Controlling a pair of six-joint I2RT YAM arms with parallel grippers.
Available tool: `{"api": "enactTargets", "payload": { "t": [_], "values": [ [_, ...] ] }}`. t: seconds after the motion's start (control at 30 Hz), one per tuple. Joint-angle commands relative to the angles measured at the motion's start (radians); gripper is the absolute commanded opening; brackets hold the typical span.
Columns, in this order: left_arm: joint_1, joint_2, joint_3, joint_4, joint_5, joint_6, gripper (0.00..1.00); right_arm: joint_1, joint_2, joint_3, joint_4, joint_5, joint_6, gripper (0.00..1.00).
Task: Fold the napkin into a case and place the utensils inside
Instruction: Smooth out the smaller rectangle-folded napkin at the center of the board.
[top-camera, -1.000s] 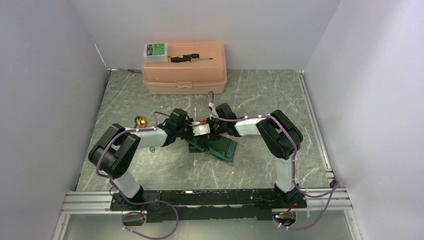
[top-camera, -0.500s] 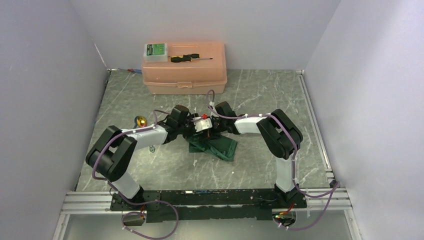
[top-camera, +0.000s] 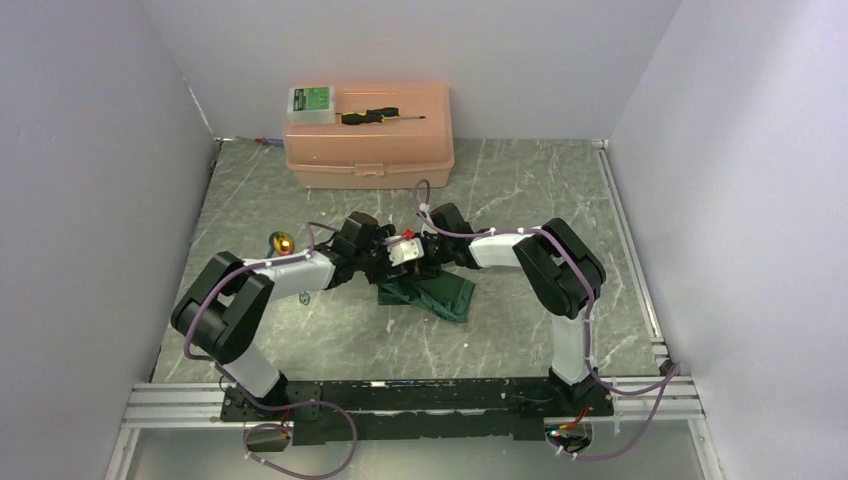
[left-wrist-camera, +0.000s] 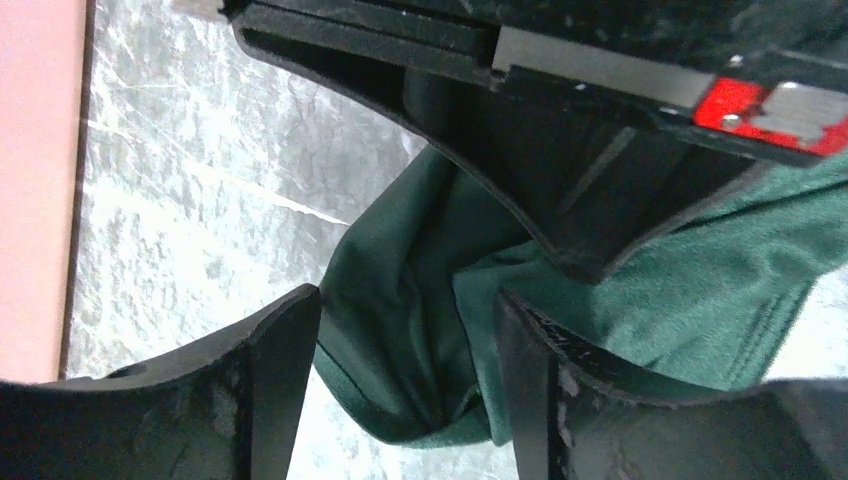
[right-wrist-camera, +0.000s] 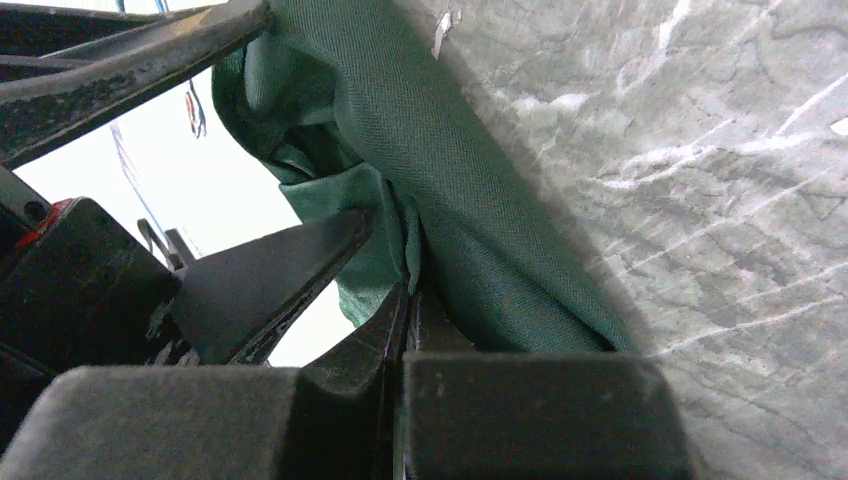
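The dark green napkin (top-camera: 432, 294) lies bunched mid-table, its left edge lifted. My right gripper (top-camera: 410, 260) is shut on a fold of that edge; in the right wrist view the cloth (right-wrist-camera: 450, 180) runs into the closed gripper (right-wrist-camera: 405, 292). My left gripper (top-camera: 384, 264) faces it from the left and is open. In the left wrist view its gripper (left-wrist-camera: 405, 345) straddles a hanging napkin fold (left-wrist-camera: 400, 300) without pinching it. One utensil with a gold head (top-camera: 283, 242) lies behind the left forearm. I see no silver utensil.
A peach toolbox (top-camera: 368, 140) stands at the back, with a green-labelled box (top-camera: 311, 102) and a black-handled screwdriver (top-camera: 380, 116) on its lid. Grey walls close in the left, back and right sides. The two wrists nearly touch above the napkin.
My left gripper has opened and released the napkin fold it was pinching, shifting slightly back. The right gripper has kept its hold and barely moved.
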Motion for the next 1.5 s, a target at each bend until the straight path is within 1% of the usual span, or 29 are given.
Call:
{"api": "enactTargets", "payload": {
  "t": [0.0,0.1,0.2,0.27,0.33,0.4,0.43,0.67,0.97,1.2,1.47],
  "values": [
    [-0.005,0.034,0.008,0.091,0.016,0.0,0.63,-0.001,0.012,0.002,0.015,0.029,-0.001,0.0],
    [-0.005,0.053,0.006,0.108,0.012,0.013,0.51,0.0,0.011,0.004,0.011,0.026,-0.007,0.0],
    [-0.005,0.067,0.004,0.107,0.028,0.018,0.47,-0.002,0.013,0.004,0.013,0.021,-0.01,0.0],
    [-0.005,0.073,0.001,0.113,0.036,0.023,0.4,-0.004,0.012,0.006,0.015,0.017,-0.008,0.0],
    [-0.005,0.078,0.001,0.121,0.032,0.029,0.25,-0.007,0.01,0.011,0.015,0.014,-0.007,0.0],
    [-0.005,0.075,0.007,0.12,0.027,0.037,0.06,-0.012,0.009,0.023,0.013,0.01,-0.005,0.0],
    [-0.006,0.072,0.012,0.116,0.023,0.039,0.03,-0.013,0.009,0.03,0.009,0.009,-0.005,0.0],
    [-0.012,0.03,0.049,0.06,-0.004,0.015,0.03,-0.015,0.024,0.049,-0.009,0.013,-0.005,0.0],
    [-0.018,-0.014,0.07,0.002,-0.017,-0.039,0.03,-0.015,0.051,0.028,-0.034,0.032,-0.033,0.0],
    [-0.018,-0.036,0.05,-0.074,0.052,-0.039,0.03,-0.02,0.027,0.059,-0.063,0.043,-0.043,0.0],
    [-0.018,-0.055,0.051,-0.075,0.069,-0.043,0.03,-0.013,0.043,0.135,-0.11,0.055,-0.064,0.0]
  ]
}}
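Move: Right in front of the left hand's open fingers lies the napkin's loose far end: about 1 cm ahead, 1 cm to the right and 2 cm below. The napkin's middle is some 5 cm back and 6 cm right of that hand, the gold spoon about 22 cm left and 3 cm ahead, and the toolbox roughly 24 cm ahead and 5 cm left. From the right hand, already pinching the napkin, the loose end lies about 6 cm ahead and 2 cm left. Sinking about 1.5 cm while edging forward and right, the left hand shuts its wide-open fingers on the napkin's loose far end, then raises it some 2 cm and draws it back about 1.5 cm. The right hand keeps its pinch on the cloth, waits, then creeps forward about 1.5 cm in two small steps, its wrist hardly turning. ##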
